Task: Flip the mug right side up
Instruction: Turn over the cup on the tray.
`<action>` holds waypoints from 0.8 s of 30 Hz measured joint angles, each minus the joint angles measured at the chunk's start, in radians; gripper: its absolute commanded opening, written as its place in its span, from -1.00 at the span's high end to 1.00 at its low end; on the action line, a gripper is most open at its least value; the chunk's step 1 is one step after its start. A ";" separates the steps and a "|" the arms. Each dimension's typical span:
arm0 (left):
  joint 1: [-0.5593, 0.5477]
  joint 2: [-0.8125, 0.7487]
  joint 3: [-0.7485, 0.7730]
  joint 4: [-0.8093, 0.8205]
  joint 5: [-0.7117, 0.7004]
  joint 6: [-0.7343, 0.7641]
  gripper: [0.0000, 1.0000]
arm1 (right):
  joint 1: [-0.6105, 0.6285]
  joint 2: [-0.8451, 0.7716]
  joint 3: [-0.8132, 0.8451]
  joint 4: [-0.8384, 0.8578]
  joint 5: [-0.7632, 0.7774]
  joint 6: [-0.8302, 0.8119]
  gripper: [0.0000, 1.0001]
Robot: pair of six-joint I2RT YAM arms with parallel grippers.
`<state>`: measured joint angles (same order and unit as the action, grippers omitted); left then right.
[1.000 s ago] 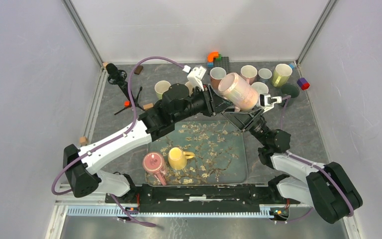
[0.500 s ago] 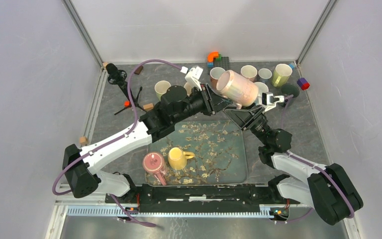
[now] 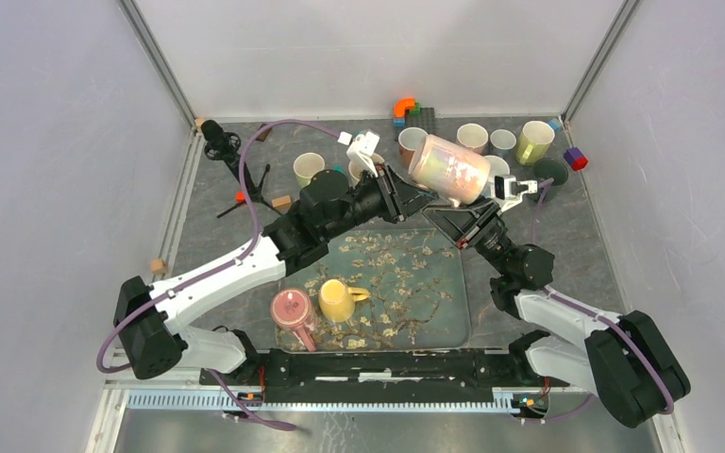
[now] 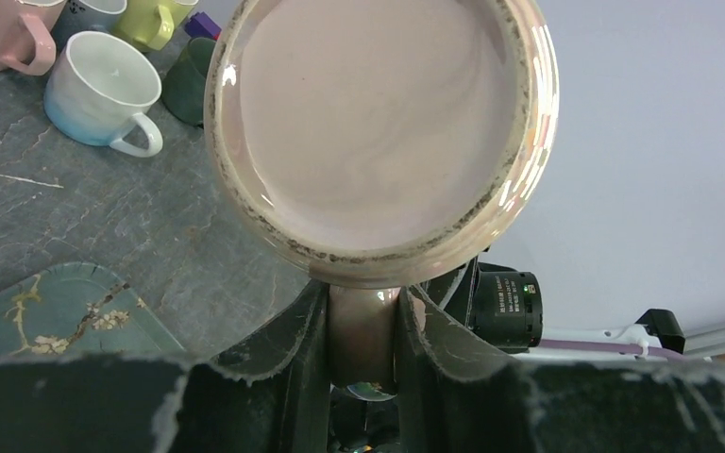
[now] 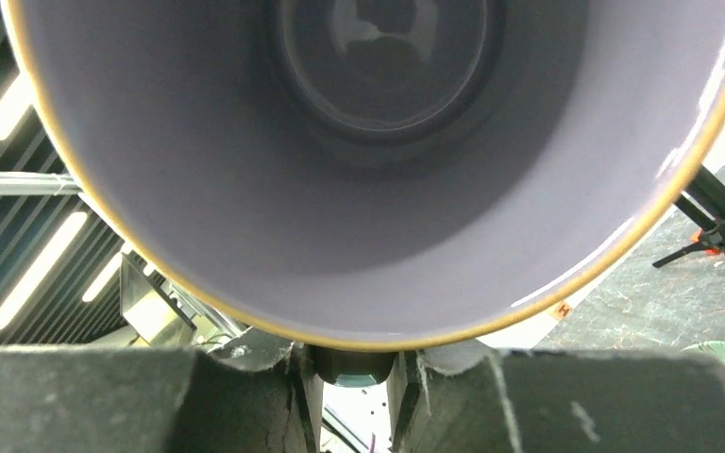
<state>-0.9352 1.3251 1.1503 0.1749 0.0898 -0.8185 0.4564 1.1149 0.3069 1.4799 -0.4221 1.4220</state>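
A pink, pearly mug (image 3: 448, 168) hangs tilted in the air above the back of the table, between both arms. In the left wrist view its base (image 4: 378, 123) faces the camera, and my left gripper (image 4: 363, 302) is shut on the handle (image 4: 363, 330) just under it. The right wrist view looks into the mug's grey open mouth (image 5: 378, 142). There my right gripper (image 5: 351, 363) has its fingers against both sides of the dark handle (image 5: 351, 363) below the rim. From above, the left gripper (image 3: 411, 198) and the right gripper (image 3: 464, 215) meet beneath the mug, which hides the handle.
A floral tray (image 3: 434, 283) lies near the front with a yellow mug (image 3: 338, 300) and a pink tumbler (image 3: 291, 310) on it. Several mugs stand along the back, among them a lime one (image 3: 534, 142) and a cream one (image 3: 308, 168). Toy bricks (image 3: 404, 109) and a small black tripod (image 3: 222, 142) lie at the back.
My right gripper's jaws have come together on the mug's handle. The mug has shifted slightly toward the back left with both arms.
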 measured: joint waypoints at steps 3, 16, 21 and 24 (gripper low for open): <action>0.000 -0.011 -0.017 0.016 0.000 0.000 0.92 | 0.001 -0.004 0.000 -0.002 -0.011 0.000 0.97; 0.000 -0.029 -0.046 0.055 0.037 0.007 -0.01 | 0.003 -0.160 0.000 -0.189 -0.021 -0.207 1.00; 0.009 -0.040 -0.052 0.038 0.018 0.018 -0.28 | 0.000 -0.222 0.015 -0.362 -0.002 -0.341 1.00; 0.011 -0.040 -0.053 0.029 0.013 0.026 -0.45 | 0.000 -0.246 0.031 -0.452 0.008 -0.402 1.00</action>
<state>-0.9237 1.2854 1.0977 0.2035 0.1032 -0.7921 0.4561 0.8688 0.3374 1.0283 -0.4141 1.0203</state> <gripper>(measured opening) 0.658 0.294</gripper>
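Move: Both grippers already hold the peach mug's handle in mid-air, with the mug lying on its side. From the left gripper the mug's middle is about 6 cm ahead, 2 cm to the right and 1 cm higher. From the right gripper it is about 6 cm ahead, 1 cm to the right and 1 cm higher. The blue-white mug stands some 25 cm ahead of the right gripper, 20 cm right and 31 cm below; the tray's middle is about 3 cm back, 9 cm left and 34 cm below. Keep the right gripper shut on the handle and ease both hands back about 1 cm together. Then open the left fingers to about twice their gap, leaving that hand nearly in place around the handle, and carry the mug forward and down about 2 cm each way with the right, rolling the wrist some 20 degrees, left side dropping and clockwise. ##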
